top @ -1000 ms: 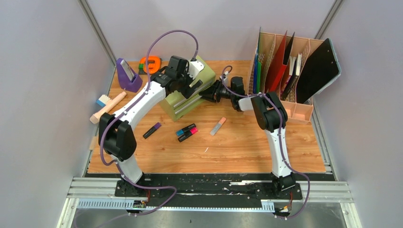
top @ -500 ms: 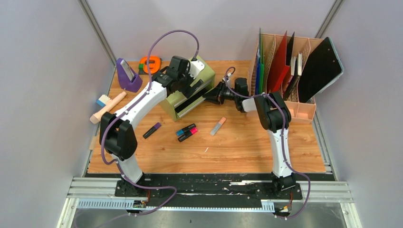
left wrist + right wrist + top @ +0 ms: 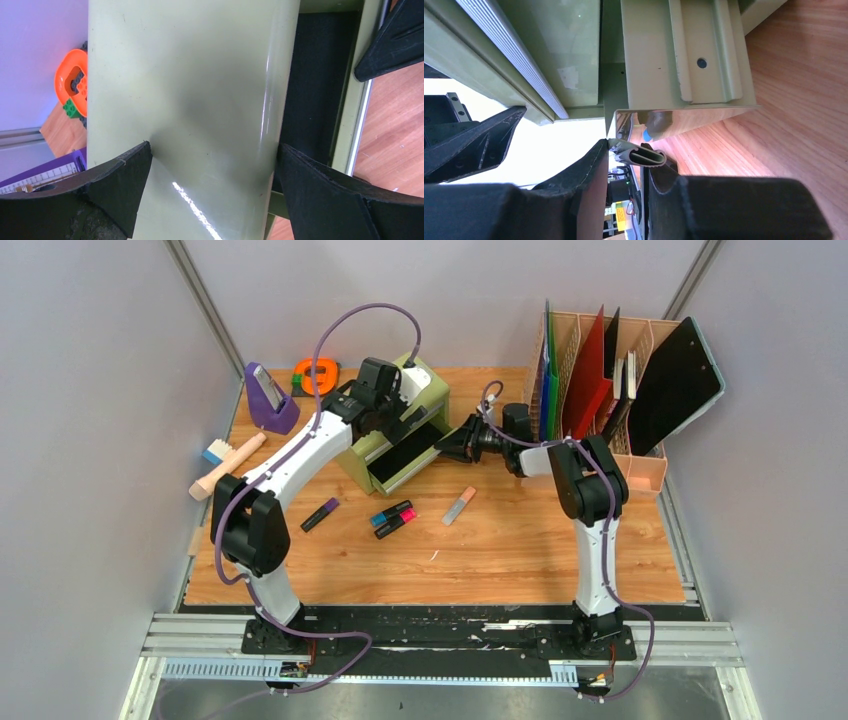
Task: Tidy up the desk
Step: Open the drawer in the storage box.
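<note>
The desk [image 3: 520, 540] is an orange-brown wood tabletop. At its back stands an olive-green drawer chest [image 3: 428, 388] with its lower drawer [image 3: 408, 454] pulled partway out, dark inside. My left gripper [image 3: 395, 415] is open and rests over the chest top [image 3: 200, 75], with one fingertip [image 3: 135, 170] on the lid and the other at its edge. My right gripper [image 3: 457, 445] is shut on the thin drawer handle [image 3: 641, 157] at the drawer's front. Several highlighters lie loose: purple [image 3: 320, 513], blue [image 3: 390, 512], pink [image 3: 397, 524], orange [image 3: 459, 505].
A tan file organizer [image 3: 640, 475] with folders and a black clipboard stands at the back right. A purple wedge-shaped object [image 3: 268, 398], an orange toy [image 3: 317, 373] and a pink brush [image 3: 228, 465] sit at the back left. A metal rail [image 3: 440, 640] runs along the near edge.
The right gripper has drawn back to the right with the handle, sliding the drawer out and showing its dark inside. The left gripper has stayed on the chest.
</note>
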`<state>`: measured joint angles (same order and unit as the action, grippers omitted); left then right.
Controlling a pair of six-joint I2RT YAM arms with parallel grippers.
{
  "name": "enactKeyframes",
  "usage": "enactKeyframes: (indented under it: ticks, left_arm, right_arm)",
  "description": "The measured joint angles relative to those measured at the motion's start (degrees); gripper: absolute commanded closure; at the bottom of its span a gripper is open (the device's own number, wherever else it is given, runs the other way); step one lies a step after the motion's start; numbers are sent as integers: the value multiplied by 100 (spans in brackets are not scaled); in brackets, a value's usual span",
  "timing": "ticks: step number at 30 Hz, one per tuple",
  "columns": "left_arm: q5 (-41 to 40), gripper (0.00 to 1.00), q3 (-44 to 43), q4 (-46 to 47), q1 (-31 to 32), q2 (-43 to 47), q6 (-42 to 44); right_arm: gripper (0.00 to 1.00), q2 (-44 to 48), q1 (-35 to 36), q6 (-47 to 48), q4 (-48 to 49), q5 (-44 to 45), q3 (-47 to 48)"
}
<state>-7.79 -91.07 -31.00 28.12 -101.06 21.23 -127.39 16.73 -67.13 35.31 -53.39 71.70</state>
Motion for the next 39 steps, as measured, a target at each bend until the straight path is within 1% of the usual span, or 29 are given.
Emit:
enactKeyframes:
  ticks: [2,5,8,11,15,18,23,27,34,39]
  left_arm:
    - [-7,0,33,50,-22,2,79]
    - [-4,0,85,109,-37,17,179]
    - [0,0,149,131,-44,44,278]
    - [-11,0,181,120,-55,48,385]
    - [-46,0,210,129,-160,48,479]
    - [-48,0,210,120,-264,48,507]
    - [-46,0,210,116,-391,46,531]
    - [-4,0,205,109,-455,46,531]
    - [334,0,-26,-251,-603,39,378]
    - [809,0,-153,-433,-796,70,76]
  right_arm:
    - [91,68,13,92,-101,20,-11]
    - [79,96,37,146,-153,57,-11]
    - [65,96,83,186,-251,90,-11]
    - [53,96,118,442,-297,118,-15]
    - [43,155,162,822,-343,81,-55]
    - [40,282,175,999,-380,55,-87]
    - [38,525,225,1384,-632,15,-92]
    - [38,645,264,1908,-1073,-26,-92]
    - [35,1222,398,3390,-2210,-22,-92]
    - [31,1860,507,4996,-3202,-2,-68]
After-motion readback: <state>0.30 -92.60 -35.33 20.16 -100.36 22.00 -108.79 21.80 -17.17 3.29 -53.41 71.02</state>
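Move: The right hand still pinches the right end of the already open lower drawer's lip, so the drawer front's middle lies about 6 cm left and 4 cm back of it. From there, the storage box's middle is roughly 11 cm left and 7 cm forward, the orange marker 13 cm back and 4 cm right, about 6 cm lower. The left hand is over the box, whose middle is some 8 cm below and 4 cm ahead. The right fingers open from their pinch and let go of the drawer's lip, then the hand draws back about 6 cm and rises some 4 cm away from the drawer, its wrist rolling roughly 30 degrees and the fingertips dipping and swinging counter-clockwise towards the base. The left hand, fingers still wide open on the top of the box near its front edge, slides about 4 cm to the left and takes the box along. ##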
